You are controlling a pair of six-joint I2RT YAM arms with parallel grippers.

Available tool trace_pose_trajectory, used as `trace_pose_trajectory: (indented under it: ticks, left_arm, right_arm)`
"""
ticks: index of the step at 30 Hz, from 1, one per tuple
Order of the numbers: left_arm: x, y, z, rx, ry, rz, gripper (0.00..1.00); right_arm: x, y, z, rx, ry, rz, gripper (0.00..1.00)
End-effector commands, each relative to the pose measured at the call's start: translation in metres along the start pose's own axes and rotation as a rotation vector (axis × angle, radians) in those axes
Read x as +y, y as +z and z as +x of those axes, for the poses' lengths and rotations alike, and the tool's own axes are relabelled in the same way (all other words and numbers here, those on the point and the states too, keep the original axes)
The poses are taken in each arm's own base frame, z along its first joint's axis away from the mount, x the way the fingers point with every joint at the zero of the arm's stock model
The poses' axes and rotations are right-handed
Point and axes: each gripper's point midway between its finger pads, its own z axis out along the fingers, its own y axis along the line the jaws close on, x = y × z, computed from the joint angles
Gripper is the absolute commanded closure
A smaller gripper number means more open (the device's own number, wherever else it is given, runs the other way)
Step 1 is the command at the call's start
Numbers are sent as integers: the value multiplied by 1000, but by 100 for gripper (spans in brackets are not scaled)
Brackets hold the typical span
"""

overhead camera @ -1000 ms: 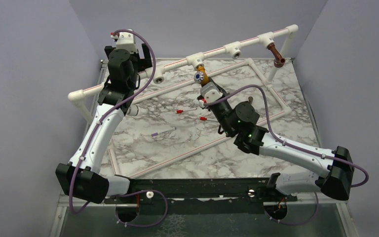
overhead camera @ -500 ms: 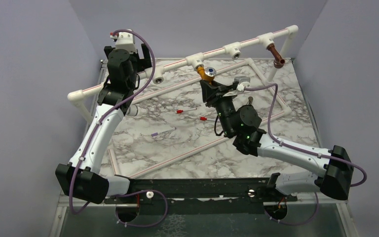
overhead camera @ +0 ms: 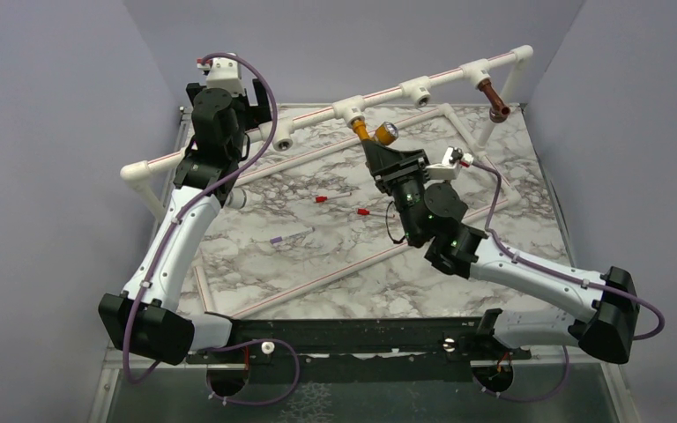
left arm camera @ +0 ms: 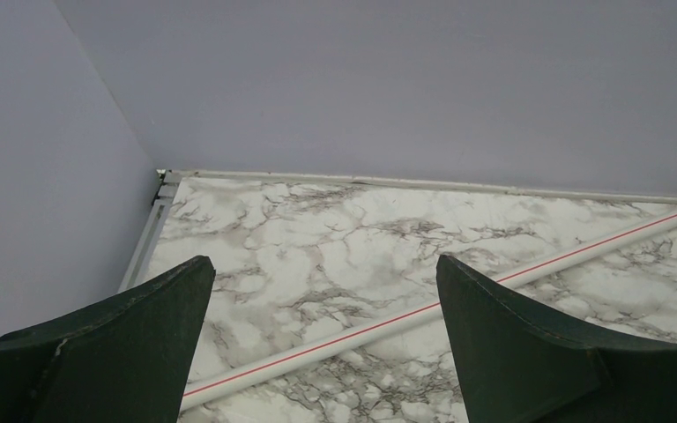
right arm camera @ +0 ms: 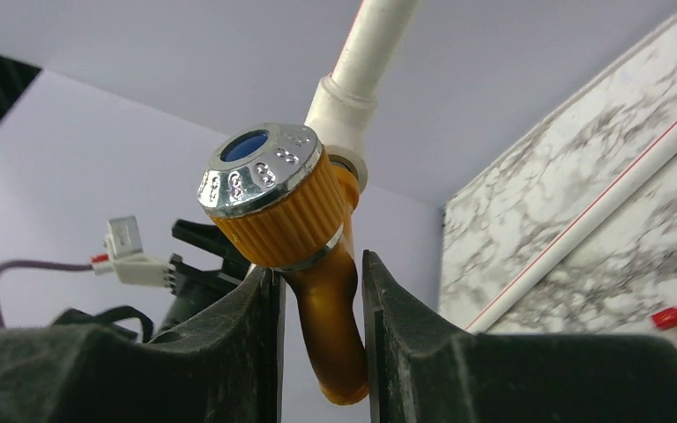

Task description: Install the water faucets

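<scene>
The orange-yellow water faucet (overhead camera: 372, 133) hangs screwed into a white tee (overhead camera: 350, 107) on the raised pipe rail, its silvery cap (overhead camera: 386, 133) pointing right. In the right wrist view its ribbed knob (right arm camera: 286, 220) and cap (right arm camera: 260, 167) sit above the jaws. My right gripper (overhead camera: 381, 150) (right arm camera: 317, 263) is open just a little around the spout, which touches one finger with a thin gap to the other. The dark brown water faucet (overhead camera: 494, 97) hangs from the rail's right end. My left gripper (overhead camera: 263, 104) (left arm camera: 324, 261) is wide open with nothing in it at the back left.
The white rail (overhead camera: 445, 75) has unfilled tees (overhead camera: 284, 139) (overhead camera: 420, 92). A rectangular frame of thin white pipe (overhead camera: 335, 273) (left arm camera: 423, 313) lies on the marble table. Small red-tipped pieces (overhead camera: 321, 199) (overhead camera: 363, 212) lie mid-table. Grey walls enclose the back and sides.
My right wrist has rolled while holding the orange faucet, turning its cap from the left side round to the right. The jaws have eased apart slightly. The left arm has not moved.
</scene>
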Motion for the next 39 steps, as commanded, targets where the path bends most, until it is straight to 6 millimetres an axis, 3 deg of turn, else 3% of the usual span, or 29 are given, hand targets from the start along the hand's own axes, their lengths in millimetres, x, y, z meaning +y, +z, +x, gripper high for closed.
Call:
trace_pose_trajectory:
  ticks: [1, 6, 11, 12, 17, 21, 30, 39]
  left_arm:
    - [-5, 5, 77, 231, 51, 25, 3]
    - [-6, 6, 77, 233, 50, 26, 3]
    - [-5, 5, 78, 234, 52, 22, 3]
    - [-5, 5, 77, 233, 52, 22, 3]
    - [-5, 6, 78, 236, 52, 23, 3]
    - [-4, 6, 80, 239, 54, 20, 3]
    - [-3, 8, 81, 241, 47, 19, 3]
    - [-3, 9, 82, 244, 46, 20, 3]
  right_arm:
    - [-26, -10, 25, 53, 331, 174, 100]
    - [-27, -15, 29, 85, 415, 187, 99]
    - [-27, -17, 25, 84, 386, 188, 98]
    - [-28, -18, 24, 81, 368, 183, 92]
    - [-33, -24, 17, 78, 305, 175, 41]
    - [-31, -31, 8, 79, 249, 144, 19]
    - [-15, -52, -19, 98, -24, 3, 14]
    - [17, -64, -51, 82, -605, -210, 17]
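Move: The right hand already grips the orange faucet's body, whose middle is about 2 cm ahead of and 1 cm above the hand, straight in line sideways. The tee it screws into is some 8 cm ahead, 5 cm left and 3 cm up. The empty tee to the right stands about 11 cm ahead and 9 cm right, the one to the left 3 cm ahead and 18 cm left, both some 3 cm up. From the left hand, the faucet is about 28 cm right, 11 cm back and 3 cm lower. The right hand, staying nearly in place with its grip on the faucet body, finishes the screwing turn by rolling some 20 degrees more, its left side rising (clockwise seen from behind the hand). Then its fingers open wide and let go, and the hand dips about 3 cm while backing off, then swings to the right and back up to its starting height, ending roughly 5 cm back and 5 cm right, clear of the faucet, as the wrist rolls back the other way. ##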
